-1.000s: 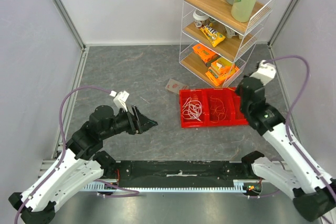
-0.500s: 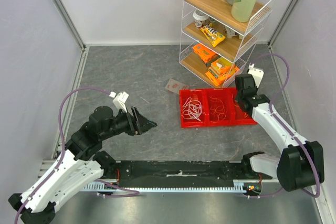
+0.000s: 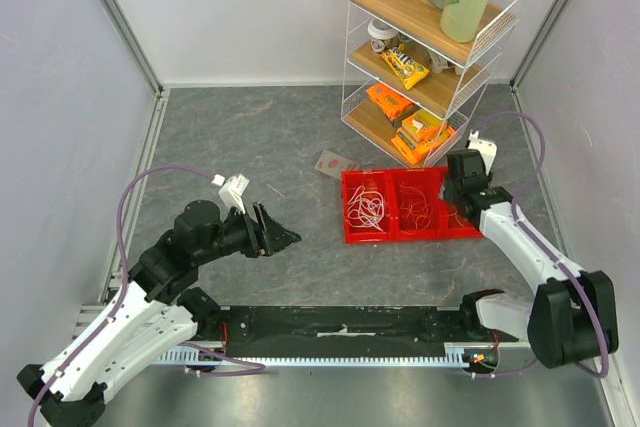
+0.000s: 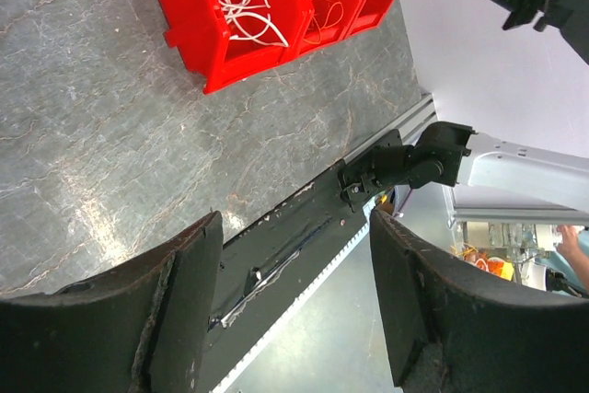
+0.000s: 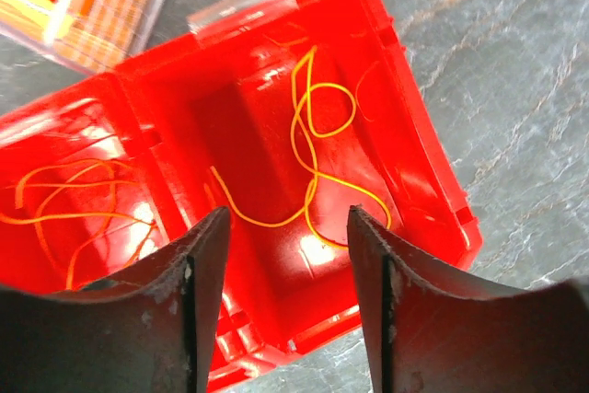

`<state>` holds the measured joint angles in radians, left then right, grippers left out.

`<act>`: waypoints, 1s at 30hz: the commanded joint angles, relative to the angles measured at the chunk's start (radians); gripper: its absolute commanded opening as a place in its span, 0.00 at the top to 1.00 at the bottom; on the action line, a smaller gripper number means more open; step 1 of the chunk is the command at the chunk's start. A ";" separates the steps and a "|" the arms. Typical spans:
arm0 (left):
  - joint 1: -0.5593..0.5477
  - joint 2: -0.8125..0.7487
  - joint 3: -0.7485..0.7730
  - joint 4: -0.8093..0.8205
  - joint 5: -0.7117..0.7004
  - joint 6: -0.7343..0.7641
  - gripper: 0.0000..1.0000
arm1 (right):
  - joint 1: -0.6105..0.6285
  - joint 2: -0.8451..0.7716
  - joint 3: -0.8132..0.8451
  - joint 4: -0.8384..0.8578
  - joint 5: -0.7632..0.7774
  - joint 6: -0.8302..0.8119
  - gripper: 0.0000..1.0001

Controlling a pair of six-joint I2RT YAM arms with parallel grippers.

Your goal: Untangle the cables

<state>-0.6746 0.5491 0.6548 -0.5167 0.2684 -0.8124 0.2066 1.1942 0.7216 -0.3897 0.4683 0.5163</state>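
The cables lie sorted in a red three-compartment tray (image 3: pixel 350 182): white loops (image 3: pixel 368 209) on the left and orange ones (image 3: pixel 420 209) in the middle. In the right wrist view, a yellow cable (image 5: pixel 317 154) lies loose in the end compartment of the tray (image 5: pixel 419 149), with orange cables (image 5: pixel 74 213) in the compartment beside it. My right gripper (image 5: pixel 287 216) hangs open just above the yellow cable and holds nothing. It covers the tray's right end (image 3: pixel 460 199). My left gripper (image 3: pixel 285 238) (image 4: pixel 294 223) is open and empty over the floor, well left of the tray (image 4: pixel 198 34).
A white wire shelf (image 3: pixel 430 47) with bottles and snack packs stands just behind the tray. A small packet (image 3: pixel 335 164) lies on the grey floor left of it. A black rail (image 3: pixel 340 327) runs along the near edge. Walls close in on both sides.
My right arm lowered over the tray's right compartment. Its jaws went from shut to open. The left arm barely moved.
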 commanded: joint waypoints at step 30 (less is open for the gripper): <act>-0.002 -0.536 -0.198 0.762 0.164 0.051 0.29 | 0.396 -1.013 0.142 0.078 -0.010 0.071 0.02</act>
<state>-0.6746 0.1116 0.4881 0.0868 0.4725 -0.8242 0.6037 0.3305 0.8925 -0.3008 0.2127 0.5842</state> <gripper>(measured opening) 0.708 0.979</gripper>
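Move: The yellow cable, already let go, lies in the tray's right compartment about 4 cm ahead of the right hand, 1 cm to its right and some 6 cm below. On the same level, the orange cable in the middle compartment is about 4 cm ahead and 10 cm left, the white cable 4 cm ahead and roughly 22 cm left. From the left hand the yellow cable is about 17 cm ahead, 40 cm right and 18 cm below. Up and left, the empty right hand leaves the red tray, then swings partly back right while drawing back, ending some 30 cm higher as its fingers spread from half to fully open and its wrist tips up steeply. The left hand first eases slightly right, then rises about 15 cm and draws back, tipping up some 40 degrees with its fingers still open. ##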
